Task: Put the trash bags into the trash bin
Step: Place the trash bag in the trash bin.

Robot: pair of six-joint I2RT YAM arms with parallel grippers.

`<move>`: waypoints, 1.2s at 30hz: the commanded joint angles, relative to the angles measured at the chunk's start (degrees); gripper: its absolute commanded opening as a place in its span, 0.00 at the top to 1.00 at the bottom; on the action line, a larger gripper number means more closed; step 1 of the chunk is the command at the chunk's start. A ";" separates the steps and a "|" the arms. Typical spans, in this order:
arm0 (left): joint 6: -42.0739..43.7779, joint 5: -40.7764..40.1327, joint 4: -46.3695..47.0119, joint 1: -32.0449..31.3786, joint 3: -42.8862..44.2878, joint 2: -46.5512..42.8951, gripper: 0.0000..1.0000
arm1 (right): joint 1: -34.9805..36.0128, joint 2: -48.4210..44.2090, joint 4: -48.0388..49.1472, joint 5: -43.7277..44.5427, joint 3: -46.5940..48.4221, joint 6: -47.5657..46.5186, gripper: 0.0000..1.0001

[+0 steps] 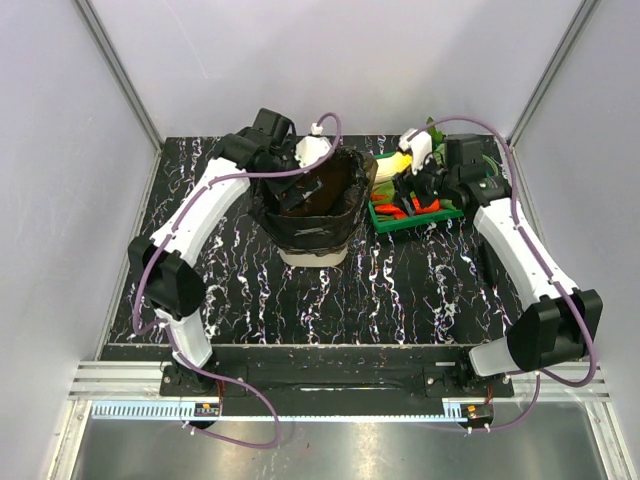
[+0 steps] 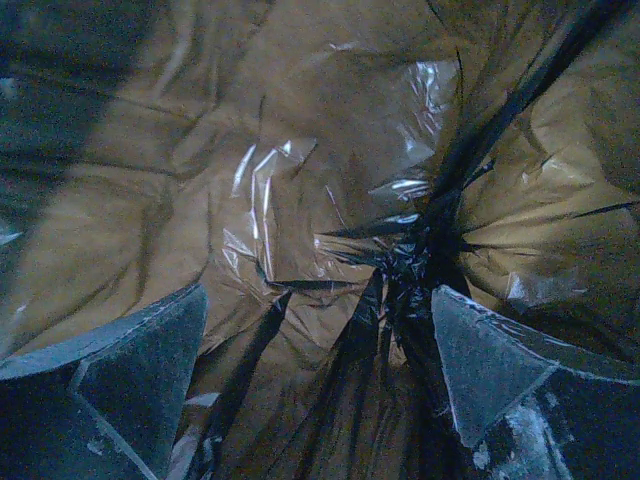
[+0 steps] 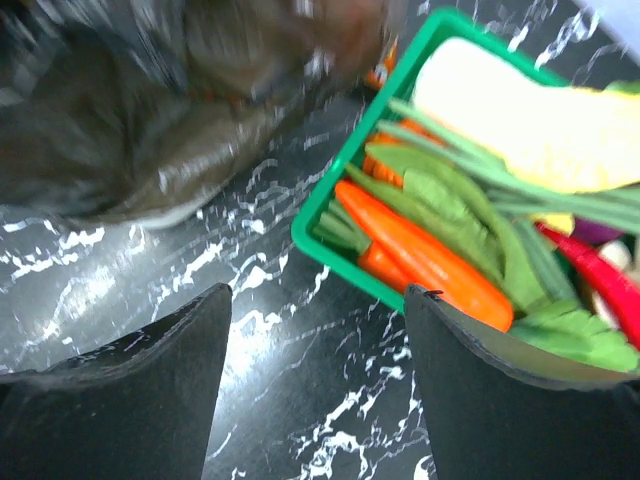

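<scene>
The trash bin (image 1: 315,258) stands mid-table, its cream base showing below a black trash bag (image 1: 310,232) that lines it and folds over the rim. My left gripper (image 1: 318,172) reaches into the bin's mouth from the back left. In the left wrist view it (image 2: 320,370) is open, and its pads (image 2: 140,360) are spread wide over the bag's thin, brown-tinted film (image 2: 300,200) and gathered bottom seam (image 2: 415,270). Nothing is pinched between them. My right gripper (image 1: 400,190) hovers open (image 3: 318,370) over bare table between the bin (image 3: 150,130) and a green tray.
The green tray (image 3: 330,235) of carrots (image 3: 420,250), green stalks and other vegetables sits right of the bin, close to my right fingers; it also shows in the top view (image 1: 455,212). Grey walls enclose the black marbled table (image 1: 400,290) on three sides.
</scene>
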 commanded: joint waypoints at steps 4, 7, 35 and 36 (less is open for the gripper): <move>-8.98 11.74 9.33 5.46 4.80 -6.24 0.01 | 0.21 2.34 -0.68 -6.41 16.56 6.72 0.23; -15.39 18.85 13.81 10.03 4.45 -8.00 0.01 | 0.30 5.78 -0.34 -8.96 21.76 9.44 0.23; -26.75 36.02 26.66 24.46 3.57 0.69 0.30 | 0.48 9.21 5.29 -9.85 19.05 12.53 0.22; -26.75 36.37 26.66 24.54 3.57 0.87 0.31 | 0.39 8.95 5.29 -9.76 18.61 12.44 0.22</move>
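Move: The left hand is open inside the bag-lined bin; the bag's far-left rim lies about 8 cm ahead, 7 cm left and 4 cm above it. The bag's far-right rim is some 6 cm ahead, 8 cm left and 3 cm above the right hand. From that hand, the vegetable basket lies roughly 4 cm ahead, 8 cm right and 18 cm below, the snack packet 10 cm ahead, 10 cm left and 20 cm below. Left hand climbs 15 cm towards the bag's far-left rim, dips, part-closing; right rises 13 cm, forward-left, then sinks. ##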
